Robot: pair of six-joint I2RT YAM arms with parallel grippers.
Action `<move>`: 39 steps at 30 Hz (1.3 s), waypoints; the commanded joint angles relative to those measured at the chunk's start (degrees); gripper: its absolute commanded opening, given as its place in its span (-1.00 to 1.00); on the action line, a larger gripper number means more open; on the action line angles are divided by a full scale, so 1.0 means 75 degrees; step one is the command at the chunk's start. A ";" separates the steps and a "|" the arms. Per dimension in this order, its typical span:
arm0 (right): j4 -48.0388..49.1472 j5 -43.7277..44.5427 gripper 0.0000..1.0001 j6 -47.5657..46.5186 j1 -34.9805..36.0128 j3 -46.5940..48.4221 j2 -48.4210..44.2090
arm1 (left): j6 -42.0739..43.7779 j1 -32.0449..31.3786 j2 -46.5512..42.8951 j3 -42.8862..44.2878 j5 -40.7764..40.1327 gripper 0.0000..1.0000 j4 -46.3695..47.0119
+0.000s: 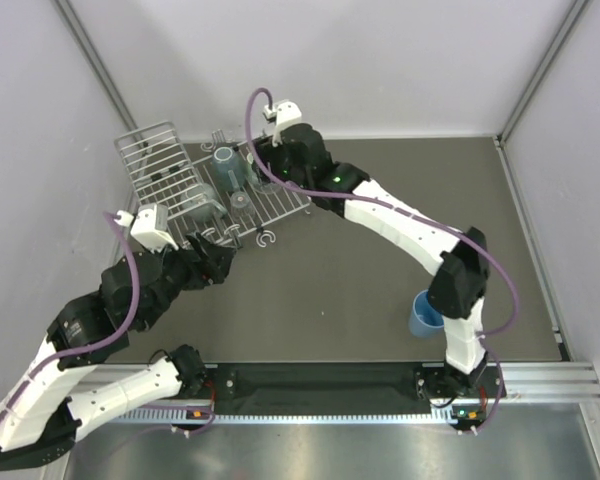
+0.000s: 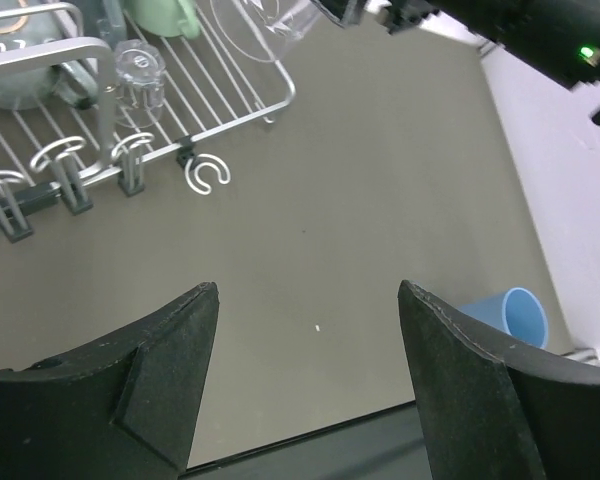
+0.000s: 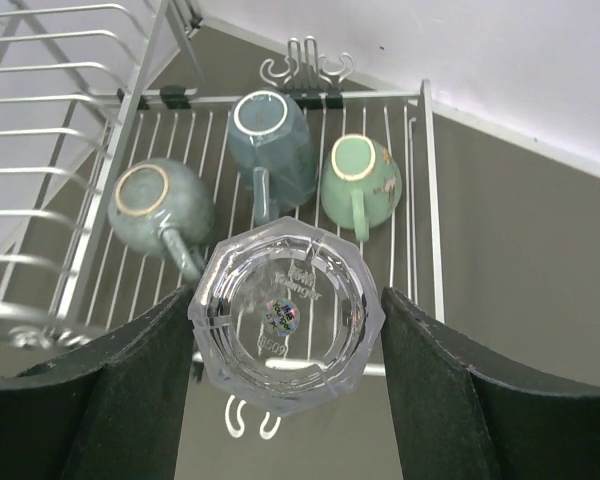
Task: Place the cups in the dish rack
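Observation:
My right gripper [image 3: 287, 300] is shut on a large clear glass [image 3: 285, 330], held bottom-up over the front edge of the silver wire dish rack [image 3: 427, 200]. Three mugs stand upside down on the rack's grid: a grey-teal one [image 3: 148, 205], a blue-grey one [image 3: 270, 140] and a mint-green one [image 3: 358, 180]. A small clear glass [image 2: 140, 72] also stands on the rack [image 2: 242, 108]. The blue tumbler [image 1: 423, 315] stands upright on the table by the right arm's base, also in the left wrist view [image 2: 510, 315]. My left gripper [image 2: 308, 290] is open and empty, just in front of the rack [image 1: 180, 160].
A white C-shaped hook [image 2: 207, 173] is clipped to the rack's front edge. Pale walls close in the table on the left, back and right. A metal rail [image 1: 540, 375] runs along the near edge.

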 commanded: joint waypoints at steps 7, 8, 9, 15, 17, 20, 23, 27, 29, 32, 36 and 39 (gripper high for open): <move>-0.0171 0.0816 -1.00 -0.0722 0.0285 0.2026 0.1634 | 0.0318 -0.0012 0.0100 0.0348 -0.0607 0.56 -0.0372; -0.0241 0.0886 -1.00 -0.0758 0.0320 0.2085 0.1739 | 0.0353 -0.0012 0.0076 0.0348 -0.0643 0.56 -0.0360; -0.0265 0.0980 -1.00 -0.0758 0.0332 0.2155 0.1879 | 0.0388 -0.0012 0.0065 0.0360 -0.0724 0.56 -0.0360; -0.0593 0.1250 -1.00 -0.0700 0.0391 0.2121 0.1975 | 0.0552 -0.0012 0.0041 0.0313 -0.0842 0.57 -0.0278; -0.0593 0.1238 -1.00 -0.0700 0.0391 0.2004 0.1975 | 0.0576 -0.0012 0.0053 0.0278 -0.0842 0.57 -0.0278; -0.0570 0.1274 -1.00 -0.0782 0.0391 0.1957 0.2080 | 0.0611 -0.0012 0.0041 0.0196 -0.0772 0.57 -0.0184; -0.0441 0.1238 -1.00 -0.0805 0.0379 0.1957 0.2209 | 0.0681 -0.0012 0.0053 0.0161 -0.0678 0.57 -0.0114; -0.0382 0.1262 -1.00 -0.0817 0.0367 0.2097 0.2454 | 0.0682 -0.0012 0.0041 0.0161 -0.0690 0.57 -0.0114; -0.0359 0.1238 -1.00 -0.0794 0.0309 0.2156 0.2513 | 0.0682 -0.0012 0.0018 0.0172 -0.0725 0.57 -0.0172; -0.0335 0.1204 -1.00 -0.0747 0.0251 0.2226 0.2654 | 0.0717 -0.0012 -0.0018 0.0149 -0.0795 0.58 -0.0184; -0.0195 0.1145 -1.00 -0.0746 0.0192 0.2214 0.2748 | 0.0834 -0.0012 0.0029 0.0067 -0.0784 0.58 -0.0126; -0.0042 0.1086 -1.00 -0.0723 0.0157 0.2249 0.2865 | 0.0846 -0.0012 0.0100 -0.0003 -0.0690 0.58 -0.0044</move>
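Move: The large clear glass is already in the right hand, and its free spot at the rack's near right side is some 18 cm below that hand, about 4 cm ahead and 3 cm left. The small glass already racked sits about 7 cm to the left of that spot and a centimetre nearer; the green cup is about 9 cm beyond it, the teal mug 9 cm beyond and 10 cm left. From the left hand, the spot is roughly 24 cm ahead, 6 cm right and well below. The large glass, mouth down in the right hand's unchanged grip, is carried towards the free rack spot: first forward and left while starting to sink, then almost straight down with a brief halt partway, about 14 cm lower in all. The wrist rolls some 20 degrees, left side dropping, so the fingers point more steeply down beside the small glass. ##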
